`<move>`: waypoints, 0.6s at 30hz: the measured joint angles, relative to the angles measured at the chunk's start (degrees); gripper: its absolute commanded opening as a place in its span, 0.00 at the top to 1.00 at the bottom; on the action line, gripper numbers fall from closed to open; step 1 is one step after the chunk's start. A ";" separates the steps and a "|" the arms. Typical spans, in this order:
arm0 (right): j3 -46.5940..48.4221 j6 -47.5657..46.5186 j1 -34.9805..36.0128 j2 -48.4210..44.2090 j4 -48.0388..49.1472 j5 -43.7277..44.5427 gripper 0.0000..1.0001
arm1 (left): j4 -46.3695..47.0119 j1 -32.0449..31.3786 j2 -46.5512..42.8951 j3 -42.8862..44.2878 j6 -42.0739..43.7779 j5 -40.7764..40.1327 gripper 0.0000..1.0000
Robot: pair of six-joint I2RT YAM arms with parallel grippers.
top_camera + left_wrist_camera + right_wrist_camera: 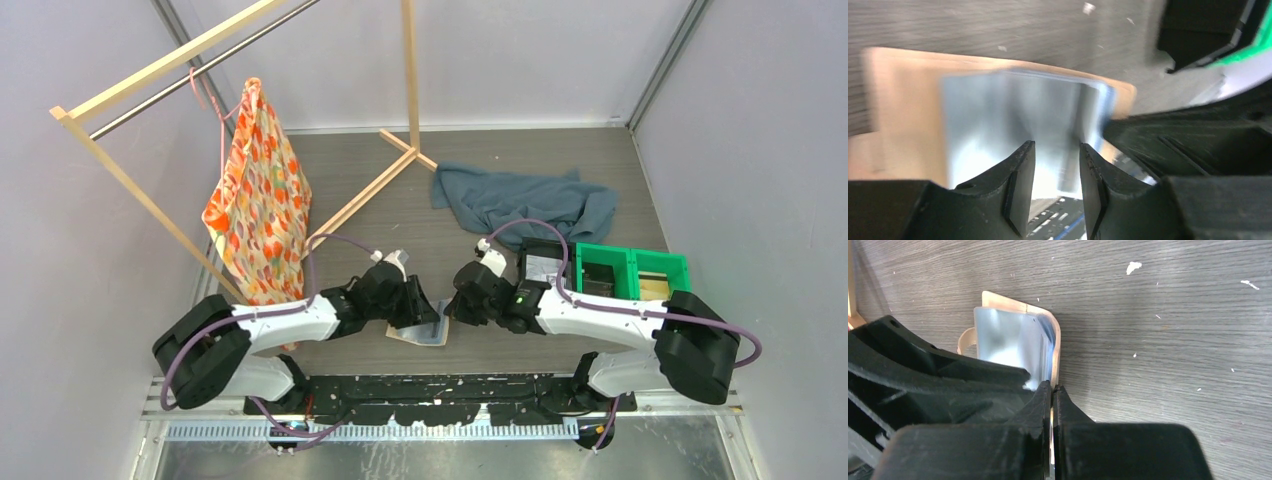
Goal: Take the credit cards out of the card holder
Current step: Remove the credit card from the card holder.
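Note:
The tan card holder (425, 332) is held open just above the table between my two arms, its pale blue-grey pockets (998, 110) facing up. My left gripper (1057, 145) hovers right over the pockets with its jaws apart. In the gap between them shows the paint-flecked black rail at the table's front edge, and I cannot tell whether the fingers touch the pockets. My right gripper (1052, 385) is shut on the right tan edge of the card holder (1013, 335). From above, the left gripper (425, 312) and right gripper (452, 310) nearly meet over it.
To the right, behind the right arm, stand a green bin (632, 270) and a black tray (545, 262). A blue-grey towel (525, 200) lies at the back. At left, a wooden rack (150, 70) carries a floral cloth (260, 200).

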 measured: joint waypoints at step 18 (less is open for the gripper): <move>-0.24 0.00 0.07 -1.20 0.37 -0.09 0.99 | -24.09 -2.21 -8.41 3.96 10.16 -16.37 0.59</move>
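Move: The card holder lies open, its middle about 3 cm left of the left hand, 1 cm back and 3 cm below. Its clasp flap is some 10 cm left of that hand and 1 cm back; the black box stands about 22 cm right and 11 cm farther out, 3 cm lower. From the right hand, which already pinches the holder's right edge, its middle is roughly 6 cm left, 2 cm back and 4 cm lower. Half-open left hand sweeps about 7 cm left over the holder, dipping, steepening, then lifting; right keeps its pinch. ##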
